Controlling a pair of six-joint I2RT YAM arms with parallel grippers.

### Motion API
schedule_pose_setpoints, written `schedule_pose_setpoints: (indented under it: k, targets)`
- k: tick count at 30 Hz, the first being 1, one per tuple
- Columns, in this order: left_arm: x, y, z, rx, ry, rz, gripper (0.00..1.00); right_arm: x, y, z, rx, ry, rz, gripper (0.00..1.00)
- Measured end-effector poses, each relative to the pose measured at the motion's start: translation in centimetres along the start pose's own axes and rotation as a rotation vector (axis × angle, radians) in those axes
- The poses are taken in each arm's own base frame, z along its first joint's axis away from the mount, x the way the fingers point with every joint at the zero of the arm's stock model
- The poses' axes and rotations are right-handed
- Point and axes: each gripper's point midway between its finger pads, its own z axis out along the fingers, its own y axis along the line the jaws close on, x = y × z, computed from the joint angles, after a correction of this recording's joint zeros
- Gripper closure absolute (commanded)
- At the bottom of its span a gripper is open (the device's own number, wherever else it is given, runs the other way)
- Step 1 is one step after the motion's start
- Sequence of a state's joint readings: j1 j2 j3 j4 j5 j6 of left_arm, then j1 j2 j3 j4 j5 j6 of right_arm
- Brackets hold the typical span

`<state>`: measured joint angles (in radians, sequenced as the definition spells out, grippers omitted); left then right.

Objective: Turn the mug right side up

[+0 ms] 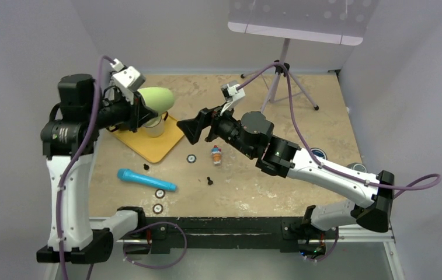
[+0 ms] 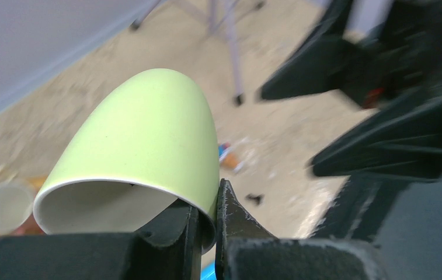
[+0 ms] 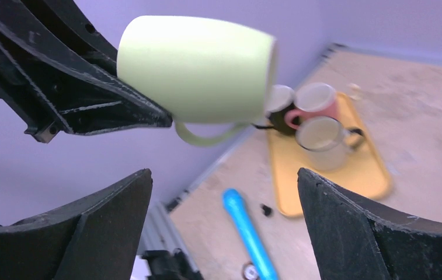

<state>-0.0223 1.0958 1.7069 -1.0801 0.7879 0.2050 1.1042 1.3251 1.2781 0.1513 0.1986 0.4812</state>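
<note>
The mug (image 1: pixel 157 98) is pale green and hangs on its side in the air above the yellow tray (image 1: pixel 154 146). Its bottom points right and its handle (image 3: pixel 204 134) hangs down. My left gripper (image 1: pixel 142 111) is shut on the mug's (image 2: pixel 148 134) rim, with one finger inside the mouth and one outside (image 2: pixel 233 213). My right gripper (image 1: pixel 186 131) stands wide open just right of the mug's bottom and touches nothing. In the right wrist view the mug (image 3: pixel 198 70) sits above the gap between the open fingertips (image 3: pixel 224 175).
The tray (image 3: pixel 376 175) carries a pink mug (image 3: pixel 315 102), a black mug (image 3: pixel 279 114) and a white mug (image 3: pixel 323 140). A blue cylinder (image 1: pixel 146 179), a small toy figure (image 1: pixel 216 156), washers (image 1: pixel 191 157) and a black screw (image 1: pixel 209 179) lie on the table. A tripod (image 1: pixel 277 81) stands at the back.
</note>
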Motion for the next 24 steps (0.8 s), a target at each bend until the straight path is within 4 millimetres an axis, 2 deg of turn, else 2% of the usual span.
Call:
schedule_pose_setpoints:
  k: [2, 4, 5, 8, 10, 13, 20, 24]
  targets:
    - [3.9, 4.3, 1.0, -0.137, 0.161, 0.008, 1.00, 0.7, -2.6, -0.4, 0.107, 0.021, -0.015, 0.02]
    - [8.8, 8.3, 1.8, -0.237, 0.363, 0.011, 1.00, 2.0, -5.0, -1.3, 0.199, 0.048, -0.032, 0.02]
    - [12.1, 10.6, 2.3, -0.275, 0.500, 0.004, 1.00, 2.7, -5.9, -1.7, 0.233, 0.063, -0.041, 0.02]
    - [18.6, 14.6, 3.0, -0.309, 0.782, -0.009, 1.00, 4.5, -8.6, -3.0, 0.325, 0.105, -0.071, 0.02]
    - [21.8, 16.7, 3.3, -0.310, 0.930, -0.003, 1.00, 5.0, -9.9, -3.6, 0.373, 0.123, -0.086, 0.02]
    - [24.2, 18.8, 3.6, -0.313, 1.052, 0.006, 1.00, 5.0, -11.7, -4.2, 0.435, 0.136, -0.094, 0.02]
    - [26.8, 23.3, 4.6, -0.332, 1.151, -0.029, 1.00, 4.2, -17.3, -7.2, 0.612, 0.135, -0.066, 0.02]
    - [28.6, 23.9, 4.4, -0.313, 1.182, -0.080, 1.00, 4.3, -17.9, -8.4, 0.642, 0.138, -0.057, 0.02]
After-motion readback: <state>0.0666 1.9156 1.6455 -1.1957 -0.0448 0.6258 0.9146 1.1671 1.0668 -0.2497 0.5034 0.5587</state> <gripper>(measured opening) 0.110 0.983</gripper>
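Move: The left hand pinches the green mug's rim. The yellow tray's middle lies about 13 cm ahead, 15 cm left and 38 cm below it; on the tray, the white mug is some 15 cm ahead and 12 cm left, the pink mug 21 ahead and 17 left, both about 34 cm down. The blue microphone is about 5 cm back, 16 left, 38 down. From the right hand the tray is roughly 13 cm ahead, 26 left, 38 below. Keeping its pinch on the green mug's rim, the left hand swoops down about 30 cm, left some 18 and forward about 12, fast then slowing, towards the tray's left corner beside the white mug; its wrist swings some 70 degrees until the fingers point straight down. The empty right hand, already open, backs off to the right and down, turning clockwise. ##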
